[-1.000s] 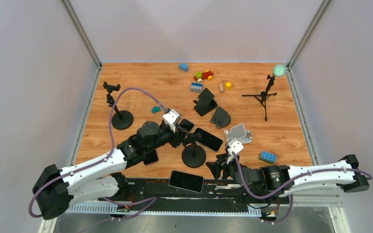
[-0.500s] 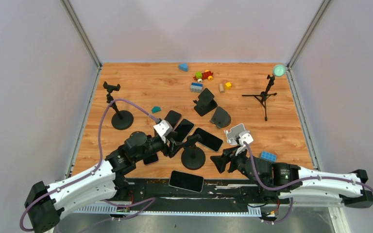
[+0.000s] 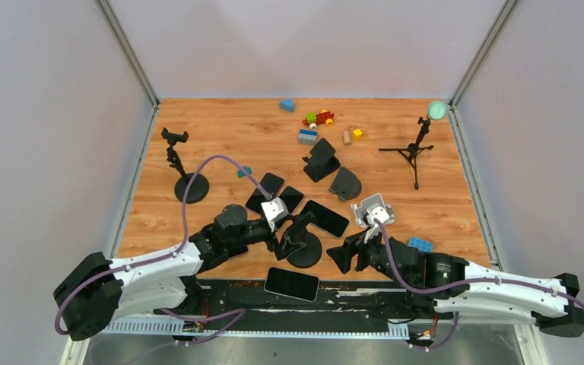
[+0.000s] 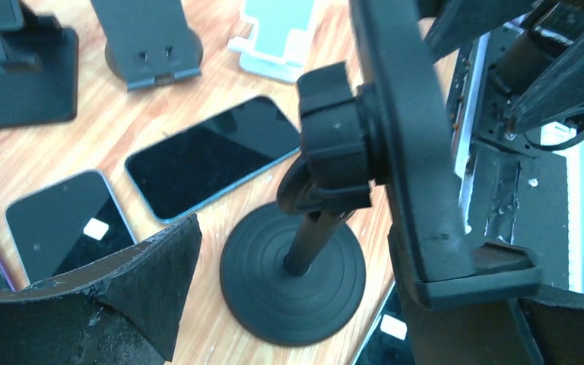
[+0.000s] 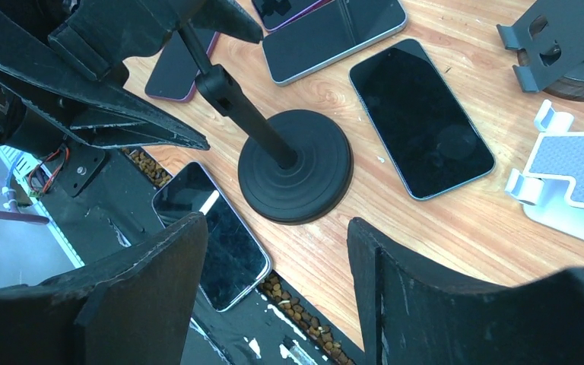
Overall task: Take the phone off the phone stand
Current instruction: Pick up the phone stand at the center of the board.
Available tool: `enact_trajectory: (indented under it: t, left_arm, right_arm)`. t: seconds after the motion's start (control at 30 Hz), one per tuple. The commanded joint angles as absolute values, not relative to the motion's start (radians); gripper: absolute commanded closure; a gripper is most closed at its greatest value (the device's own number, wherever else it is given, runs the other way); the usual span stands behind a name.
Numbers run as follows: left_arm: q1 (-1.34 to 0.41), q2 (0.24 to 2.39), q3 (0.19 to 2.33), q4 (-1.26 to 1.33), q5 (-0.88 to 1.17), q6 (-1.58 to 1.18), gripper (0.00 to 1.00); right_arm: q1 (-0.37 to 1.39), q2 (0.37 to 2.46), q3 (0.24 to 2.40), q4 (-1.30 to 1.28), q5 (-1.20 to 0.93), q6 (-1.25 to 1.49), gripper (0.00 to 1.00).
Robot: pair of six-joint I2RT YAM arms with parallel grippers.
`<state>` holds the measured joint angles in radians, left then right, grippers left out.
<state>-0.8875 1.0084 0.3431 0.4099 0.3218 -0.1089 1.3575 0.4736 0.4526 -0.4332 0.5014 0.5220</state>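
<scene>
The black phone stand [image 3: 304, 247] has a round base [image 4: 293, 285] and a stem [image 5: 247, 114] carrying a black cradle [image 4: 407, 144]; no phone shows in the cradle. Three phones [image 3: 266, 188] [image 3: 287, 199] [image 3: 325, 218] lie flat behind the stand. Another phone [image 3: 291, 284] lies at the table's front edge. My left gripper [image 3: 285, 232] [image 4: 312, 289] is open, its fingers either side of the stand's head and stem. My right gripper [image 3: 346, 255] [image 5: 274, 236] hovers open just right of the base, holding nothing.
A white stand [image 3: 372, 209] and two black wedge stands [image 3: 322, 160] [image 3: 344, 184] sit behind. A tall clamp stand [image 3: 186, 182] is at the left, a tripod [image 3: 414, 152] at the right. Toy bricks [image 3: 315, 122] lie at the back, a blue brick [image 3: 420, 245] near my right arm.
My left gripper opened over the phones behind the stand, uncovering one lying flat there, then drew back to the stand's head. My right gripper opened wider and shifted slightly beside the base.
</scene>
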Motion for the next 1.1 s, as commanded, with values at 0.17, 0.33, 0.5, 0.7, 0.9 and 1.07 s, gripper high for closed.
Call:
enact_trajectory:
  t: [0.17,0.33,0.5,0.7,0.9,1.07]
  left_arm:
    - [-0.887,1.142,0.298,0.841,0.463,-0.065,0.1]
    - [-0.887,1.249,0.283,0.96,0.516,-0.08,0.33]
    - [-0.887,1.3,0.266,1.08,0.509,-0.108,0.59]
    - [-0.887,1.283,0.287,1.034,0.466,-0.115,0.96]
    - [-0.883,1.227,0.325,0.948,0.416,-0.114,1.0]
    - [-0.858,1.147,0.393,0.851,0.346,-0.093,1.0]
  right_arm:
    - [1.353,0.444,0.488,-0.431,0.493,0.52,0.32]
    - [1.353,0.439,0.485,-0.432,0.494,0.527,0.32]
    - [1.354,0.439,0.492,-0.44,0.496,0.525,0.32]
    - [1.353,0.415,0.488,-0.451,0.507,0.531,0.32]
    - [1.353,0.395,0.485,-0.462,0.52,0.534,0.33]
    - [1.353,0.392,0.49,-0.473,0.527,0.531,0.33]
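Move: The phone stand's pole stands close in front of the left hand's wide-open fingers: its middle is about 3 cm to the right, 1 cm back and some 4 cm lower. One loose phone lies about 11 cm back and 1 cm to the right, another about 8 cm ahead and 9 cm to the right, both roughly 10 cm below the hand. From the right hand the stand is about 12 cm left, 5 cm ahead and 5 cm lower. The stand's pole, just under its head joint, gets pinched by the left fingers. Reaching about 3 cm to the right and 1 cm back, with the wrist swinging some 10 degrees clockwise and the fingertips tipping up a little, the left hand passes the open fingers around the pole and shuts them. With the pole gripped, the left hand then eases about 1 cm forward and slightly left, undoing a little of that swing. ##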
